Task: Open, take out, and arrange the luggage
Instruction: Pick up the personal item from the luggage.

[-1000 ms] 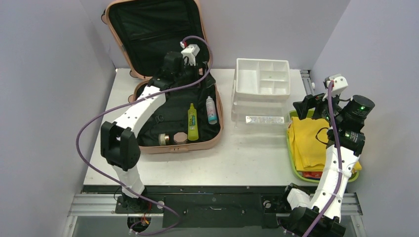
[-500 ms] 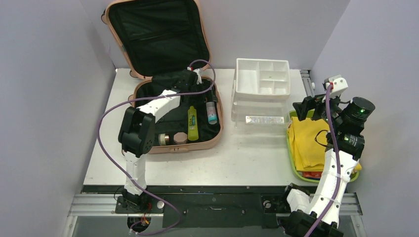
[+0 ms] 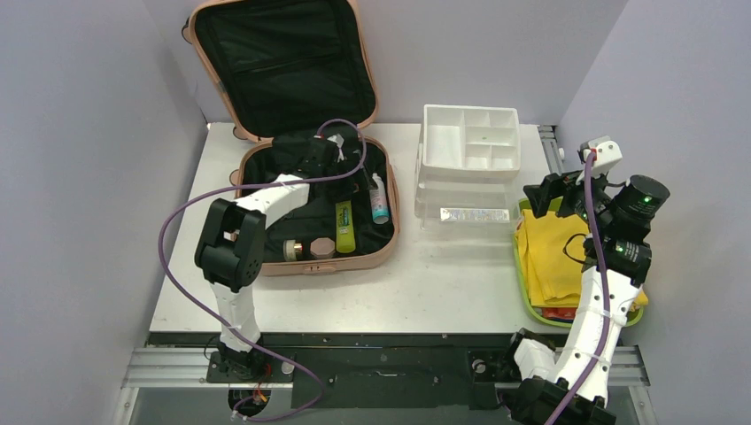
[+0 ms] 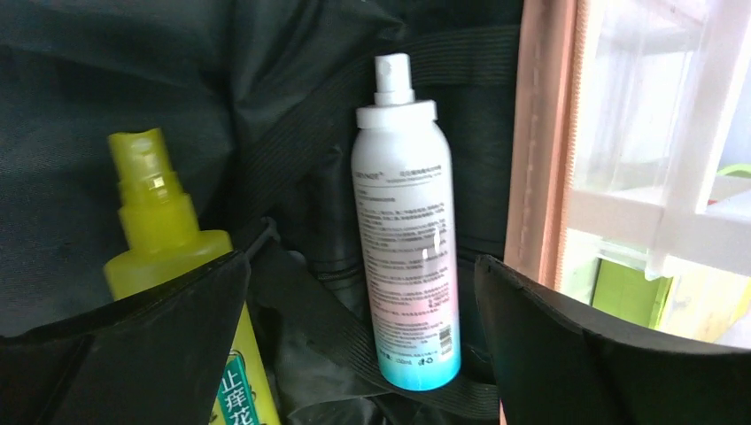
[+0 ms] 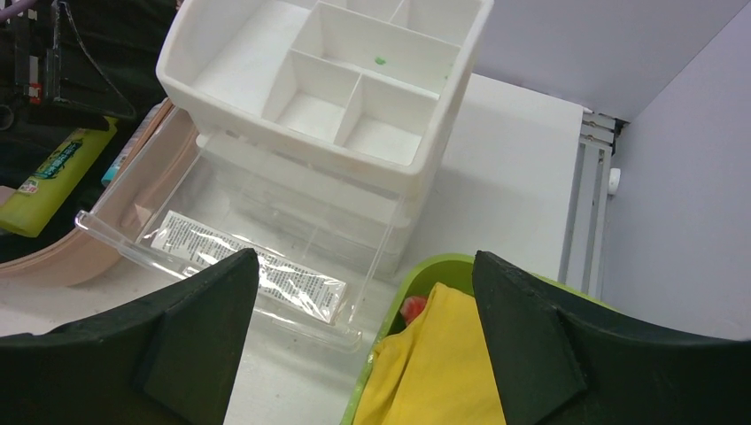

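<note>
The luggage (image 3: 310, 264), a salmon-pink suitcase, lies open at the table's back left, its black-lined lid (image 3: 279, 53) propped against the wall. On the lining lie a white spray bottle with a teal base (image 3: 379, 197), a yellow-green bottle (image 3: 344, 221) and two small jars (image 3: 308, 249). My left gripper (image 3: 352, 159) is low inside the case, open; in the left wrist view its fingers (image 4: 177, 336) flank the white bottle (image 4: 403, 230) without touching it, and the yellow-green bottle (image 4: 164, 239) sits by the left finger. My right gripper (image 3: 547, 193) hangs open and empty over the tray's far end.
A white compartmented organizer (image 3: 469, 137) sits right of the case on clear drawers, the lowest (image 5: 248, 266) pulled out with a printed packet in it. At the right edge a lime-green tray (image 5: 425, 266) holds a yellow cloth (image 3: 553, 252) over something red (image 5: 412, 308).
My left arm has folded down and drawn back, lowering its gripper from the lid's edge into the case beside the bottles. The right arm has hardly moved.
</note>
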### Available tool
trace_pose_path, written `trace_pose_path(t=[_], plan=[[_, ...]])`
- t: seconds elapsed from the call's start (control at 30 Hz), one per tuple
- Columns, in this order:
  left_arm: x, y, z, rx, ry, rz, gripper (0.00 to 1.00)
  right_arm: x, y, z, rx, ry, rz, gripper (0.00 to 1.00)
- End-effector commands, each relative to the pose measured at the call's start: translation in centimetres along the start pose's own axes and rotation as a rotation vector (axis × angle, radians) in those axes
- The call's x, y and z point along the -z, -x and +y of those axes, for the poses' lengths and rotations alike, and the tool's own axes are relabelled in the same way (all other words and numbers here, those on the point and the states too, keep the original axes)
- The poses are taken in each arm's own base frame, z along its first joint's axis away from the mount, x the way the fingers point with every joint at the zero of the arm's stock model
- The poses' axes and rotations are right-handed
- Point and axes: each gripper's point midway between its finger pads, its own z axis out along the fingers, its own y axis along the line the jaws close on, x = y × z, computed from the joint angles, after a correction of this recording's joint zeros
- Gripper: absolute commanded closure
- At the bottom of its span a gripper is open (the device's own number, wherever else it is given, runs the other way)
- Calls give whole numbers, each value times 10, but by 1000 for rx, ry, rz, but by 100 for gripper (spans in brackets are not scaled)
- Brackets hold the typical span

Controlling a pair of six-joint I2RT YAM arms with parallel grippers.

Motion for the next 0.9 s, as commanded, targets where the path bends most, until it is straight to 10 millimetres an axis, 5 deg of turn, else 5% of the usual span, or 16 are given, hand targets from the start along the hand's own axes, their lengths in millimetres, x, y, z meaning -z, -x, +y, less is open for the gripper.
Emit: trace_pose_path(t=[0.0,0.17,0.57,0.73,0.87], plan=[[10,20,-15,42,-69,-70,4,-2,8,6,33,33,-43,15],[1,13,-30,28,-111,-41,4,-3,2,7,28,39,-34,15],[-32,-31,-17,-7,-64,62,2,-2,0,11,27,53,-41,16],[-37,-37,-21,-9,-104,93,38,-3,0,12,24,57,-42,17],[-36,-36,-23,-24,-124,99,46,-2,0,13,28,61,-45,17]])
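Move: The white spray bottle lies in the luggage under the left hand, about 6 cm below, some 3 cm to its right and 2 cm back. From that hand, the green bottle is 8 cm back and 4 cm left, the pink jar 13 cm back and 8 cm left; the luggage's right wall is level with it, 6 cm to its right. From the right hand the white bottle is about 13 cm ahead, 26 cm left and 28 cm below. Left hand sinks about 4 cm and eases 3 cm right, its fingers closing to about half around the white bottle. ##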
